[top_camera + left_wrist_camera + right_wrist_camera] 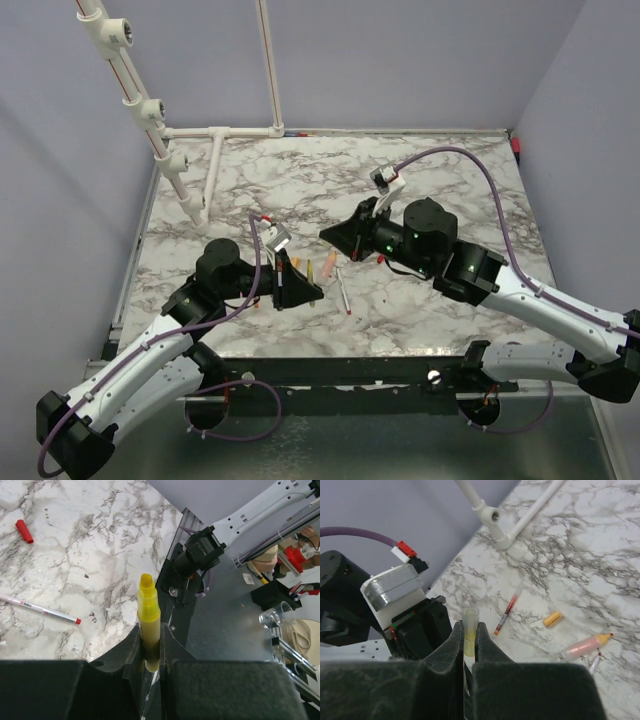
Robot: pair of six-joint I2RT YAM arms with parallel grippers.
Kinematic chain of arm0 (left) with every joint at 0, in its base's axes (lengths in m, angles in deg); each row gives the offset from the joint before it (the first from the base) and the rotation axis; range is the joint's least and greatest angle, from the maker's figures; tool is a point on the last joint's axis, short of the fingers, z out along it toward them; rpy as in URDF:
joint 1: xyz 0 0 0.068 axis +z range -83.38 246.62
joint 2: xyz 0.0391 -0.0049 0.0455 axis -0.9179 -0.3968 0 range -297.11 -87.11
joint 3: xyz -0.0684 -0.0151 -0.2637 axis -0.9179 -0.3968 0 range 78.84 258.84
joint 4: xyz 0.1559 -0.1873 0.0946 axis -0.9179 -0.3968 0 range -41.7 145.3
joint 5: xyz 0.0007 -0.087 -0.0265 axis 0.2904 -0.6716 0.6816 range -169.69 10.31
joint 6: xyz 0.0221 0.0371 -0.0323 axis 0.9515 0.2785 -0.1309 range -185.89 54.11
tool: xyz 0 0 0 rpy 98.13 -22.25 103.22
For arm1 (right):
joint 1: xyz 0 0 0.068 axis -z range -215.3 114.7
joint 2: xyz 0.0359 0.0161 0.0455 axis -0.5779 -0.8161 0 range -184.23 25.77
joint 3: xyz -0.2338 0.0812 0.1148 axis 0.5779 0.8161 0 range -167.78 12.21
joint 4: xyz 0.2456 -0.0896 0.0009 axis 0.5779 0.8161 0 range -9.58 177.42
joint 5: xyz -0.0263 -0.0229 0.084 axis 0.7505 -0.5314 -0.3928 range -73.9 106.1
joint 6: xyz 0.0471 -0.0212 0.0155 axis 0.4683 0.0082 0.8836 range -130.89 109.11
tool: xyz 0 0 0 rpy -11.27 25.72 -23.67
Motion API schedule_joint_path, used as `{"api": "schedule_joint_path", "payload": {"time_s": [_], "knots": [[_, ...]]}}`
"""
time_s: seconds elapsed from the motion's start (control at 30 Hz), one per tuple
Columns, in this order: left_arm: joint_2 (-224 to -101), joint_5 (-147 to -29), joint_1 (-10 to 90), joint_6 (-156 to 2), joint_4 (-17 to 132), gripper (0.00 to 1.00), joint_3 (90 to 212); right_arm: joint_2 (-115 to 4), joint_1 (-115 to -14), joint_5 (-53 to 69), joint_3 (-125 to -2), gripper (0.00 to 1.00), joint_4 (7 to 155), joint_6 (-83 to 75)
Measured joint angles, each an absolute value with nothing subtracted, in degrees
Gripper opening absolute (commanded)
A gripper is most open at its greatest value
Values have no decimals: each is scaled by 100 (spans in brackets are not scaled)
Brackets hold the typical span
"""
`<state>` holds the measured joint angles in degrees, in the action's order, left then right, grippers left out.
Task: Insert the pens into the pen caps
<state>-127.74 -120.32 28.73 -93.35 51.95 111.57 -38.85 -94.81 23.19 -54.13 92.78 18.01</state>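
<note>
My left gripper is shut on a yellow pen, whose bare tip sticks out past the fingers. My right gripper is shut on a pale yellow pen cap with its open end facing outward. In the top view the left gripper and right gripper hover close together over the table's middle. A grey pen with a red tip and a red cap lie on the marble. A red pen, a yellow-orange cap and a salmon-pink pen lie ahead of the right gripper.
The marble table has a white pipe frame at its back left. Lavender-grey walls close it in at the back and on both sides. The left wrist camera block sits just left of the right fingers. A metal ledge runs along the near edge.
</note>
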Motion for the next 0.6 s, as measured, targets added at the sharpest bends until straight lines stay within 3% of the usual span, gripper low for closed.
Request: {"api": "schedule_joint_path", "payload": {"time_s": [0.6], "knots": [[-12732, -12674, 2871, -9657, 5859, 0, 10989, -3833, -9481, 848, -4972, 1, 7899, 1908]]}}
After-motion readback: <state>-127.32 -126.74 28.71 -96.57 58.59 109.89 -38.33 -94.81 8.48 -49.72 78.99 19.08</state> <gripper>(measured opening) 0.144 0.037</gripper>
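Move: The yellow cap, pinched in the right fingers, stands about 10 cm above the left hand, some 6 cm ahead of it and 3 cm to its right. The left hand holds the yellow pen, which lies the reverse way from the right hand: about 6 cm back, 3 cm left, 10 cm below. On the table 20 cm below the left hand, the white pen lies roughly 14 cm ahead and 8 cm right, the pink pen 22 cm ahead and 4 cm right. The yellow cap is carried back and left by the right hand, about 5 cm in all and rising a little, to stand more nearly over the yellow pen; the right wrist turns some 15 degrees counter-clockwise, its left side lifting. The left hand keeps its grip on the pen and eases about 2 cm back and up with a slight clockwise turn. ##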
